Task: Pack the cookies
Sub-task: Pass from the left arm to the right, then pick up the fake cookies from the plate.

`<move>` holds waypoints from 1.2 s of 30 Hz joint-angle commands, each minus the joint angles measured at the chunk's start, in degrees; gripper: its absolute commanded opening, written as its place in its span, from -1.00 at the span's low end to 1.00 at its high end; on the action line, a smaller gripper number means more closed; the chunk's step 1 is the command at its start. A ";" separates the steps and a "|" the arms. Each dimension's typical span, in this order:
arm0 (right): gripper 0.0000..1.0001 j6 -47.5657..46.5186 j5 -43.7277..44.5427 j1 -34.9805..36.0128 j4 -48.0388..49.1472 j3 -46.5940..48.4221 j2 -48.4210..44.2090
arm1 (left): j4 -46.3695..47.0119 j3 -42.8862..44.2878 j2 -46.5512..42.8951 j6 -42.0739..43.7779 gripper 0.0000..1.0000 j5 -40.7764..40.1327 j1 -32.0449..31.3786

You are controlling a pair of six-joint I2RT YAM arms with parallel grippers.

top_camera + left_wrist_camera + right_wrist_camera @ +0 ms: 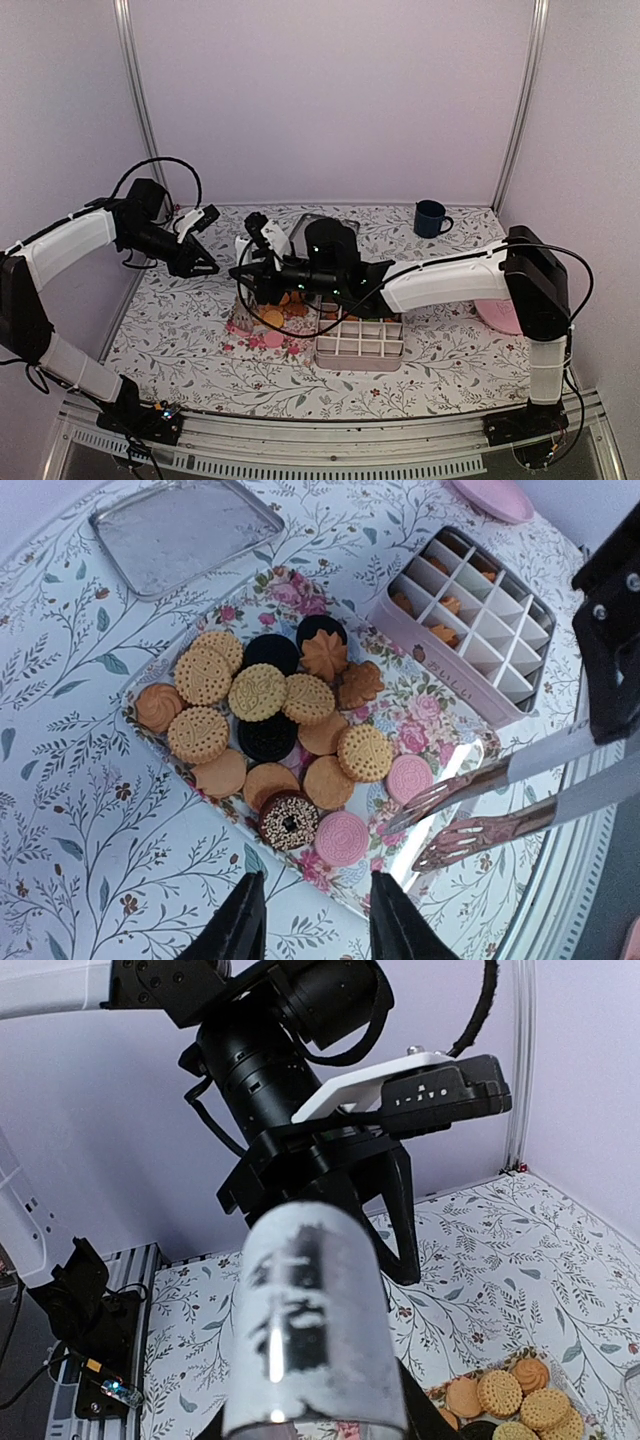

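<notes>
The cookies lie packed on a floral tray: golden rounds, dark ones, two pink ones and a sprinkled chocolate ring. My left gripper hangs open above the cloth to the left of the tray, with nothing between its fingers. A divided pink box holds a few cookies in its cells. My right gripper is shut on metal tongs, whose forked tips hover over the tray corner beside a pink cookie. From above, the left gripper and right gripper face each other.
An empty metal tray lies beyond the cookies. A pink plate sits at the far right and a dark blue mug stands at the back. The right arm stretches across above the box.
</notes>
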 commanded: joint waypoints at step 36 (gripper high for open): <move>-0.25 -0.79 26.54 8.78 0.90 -12.03 -4.32 | 0.67 -1.08 -0.08 1.54 -0.25 0.78 0.48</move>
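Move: The right hand holds the tongs fingers-left, tips out over the plate's near end. The right pink cookie lies almost straight under this hand, some 22 cm down; the left pink cookie is about 6 cm left and 3 cm ahead, the sprinkled cookie 6 cm left and 8 cm ahead. The divided box stands 20 cm right, 2 cm ahead. From the empty left hand the right pink cookie is roughly 15 cm right, 4 cm back and 17 cm below. Down towards the pink cookies goes the right hand, about 6 cm, keeping its hold on the tongs; it first slips back a couple of centimetres and a touch left, then edges right again. Meanwhile it turns clockwise some 15 degrees and dips its fingers a little, swinging the still parted tips forward over the near end of the plate. ##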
